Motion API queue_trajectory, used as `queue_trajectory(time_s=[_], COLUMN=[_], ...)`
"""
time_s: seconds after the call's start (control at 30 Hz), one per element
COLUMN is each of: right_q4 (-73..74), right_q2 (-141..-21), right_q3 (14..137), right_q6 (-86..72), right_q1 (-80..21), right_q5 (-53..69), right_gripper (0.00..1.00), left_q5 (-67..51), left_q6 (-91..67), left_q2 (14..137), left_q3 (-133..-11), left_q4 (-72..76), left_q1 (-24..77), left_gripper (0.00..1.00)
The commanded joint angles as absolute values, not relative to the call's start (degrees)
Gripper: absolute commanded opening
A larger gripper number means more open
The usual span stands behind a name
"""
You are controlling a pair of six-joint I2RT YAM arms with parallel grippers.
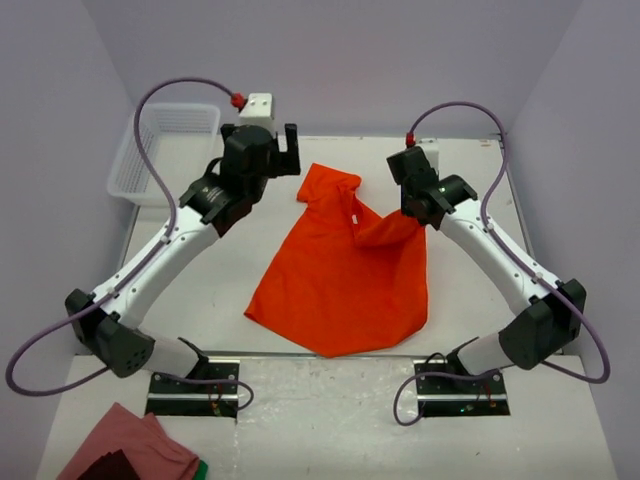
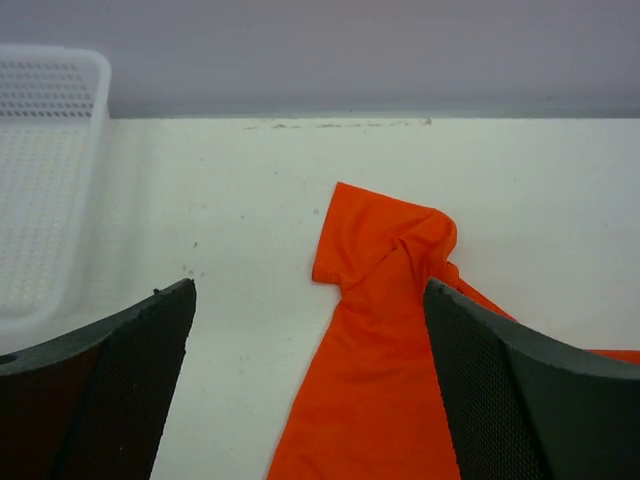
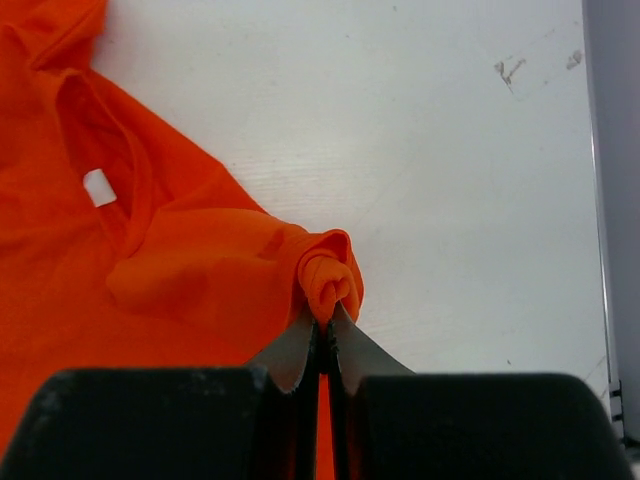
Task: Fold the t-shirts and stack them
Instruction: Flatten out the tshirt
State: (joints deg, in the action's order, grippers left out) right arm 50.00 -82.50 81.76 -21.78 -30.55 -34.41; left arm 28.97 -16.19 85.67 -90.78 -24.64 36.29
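One orange-red t-shirt [image 1: 345,270] lies spread on the white table between the two arms, its collar end toward the back. My left gripper [image 1: 275,150] hovers open beside the shirt's far left sleeve. In the left wrist view that crumpled sleeve [image 2: 385,250] lies ahead between the wide-apart fingers of the left gripper [image 2: 310,290], which hold nothing. My right gripper [image 1: 415,215] is shut on a bunched fold at the shirt's right shoulder. The right wrist view shows the gripper tips [image 3: 325,315] pinching that roll of fabric [image 3: 330,275], with the collar and its white label [image 3: 98,187] to the left.
A white mesh basket [image 1: 165,150] stands at the table's back left, also seen as the basket [image 2: 40,200] in the left wrist view. A dark red cloth [image 1: 130,450] lies near the front left, beside the left base.
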Motion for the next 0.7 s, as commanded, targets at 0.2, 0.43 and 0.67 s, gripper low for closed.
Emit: queue_trajectory(time_s=[0.2, 0.43, 0.67], right_q4=[47.3, 44.6, 40.5], right_q2=[-87.7, -90.3, -89.7], right_q3=[83.2, 79.9, 78.7], right_q6=[-23.5, -23.8, -23.5], right_q1=[-20.3, -12.7, -9.4], right_q5=[-33.8, -30.0, -23.1], right_gripper=[0.0, 0.0, 0.99], left_q5=[16.5, 11.0, 1.9], left_q6=[-27.7, -31.8, -34.9], left_q2=[79.3, 73.4, 66.4], left_q3=[-60.1, -50.6, -43.8], left_q4=[-24.5, -24.6, -27.1], left_q1=[31.7, 30.1, 30.1], left_gripper=[0.75, 0.64, 0.49])
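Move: The left hand, empty and wide open, goes for the shirt's near-left corner, about 23 cm back, 7 cm to its left and 33 cm below; the shirt's far sleeve lies some 15 cm ahead and 11 cm to its right on the table. The right hand holds a bunched part of the shirt, bound for bare table about 10 cm to its right, 4 cm ahead and 22 cm below; the white tag lies 9 cm ahead and 14 cm to its left. Still pinching the red shirt, the right hand drags it about 10 cm to the right, sinking some 6 cm and easing a little forward while turning clockwise, then opens wide and lets go. Meanwhile the left hand drops steeply, over 20 cm, and draws back 13 cm with a slight shift left towards the near-left corner, tipping about 30 degrees further down and half closing its fingers, with no touch seen. ##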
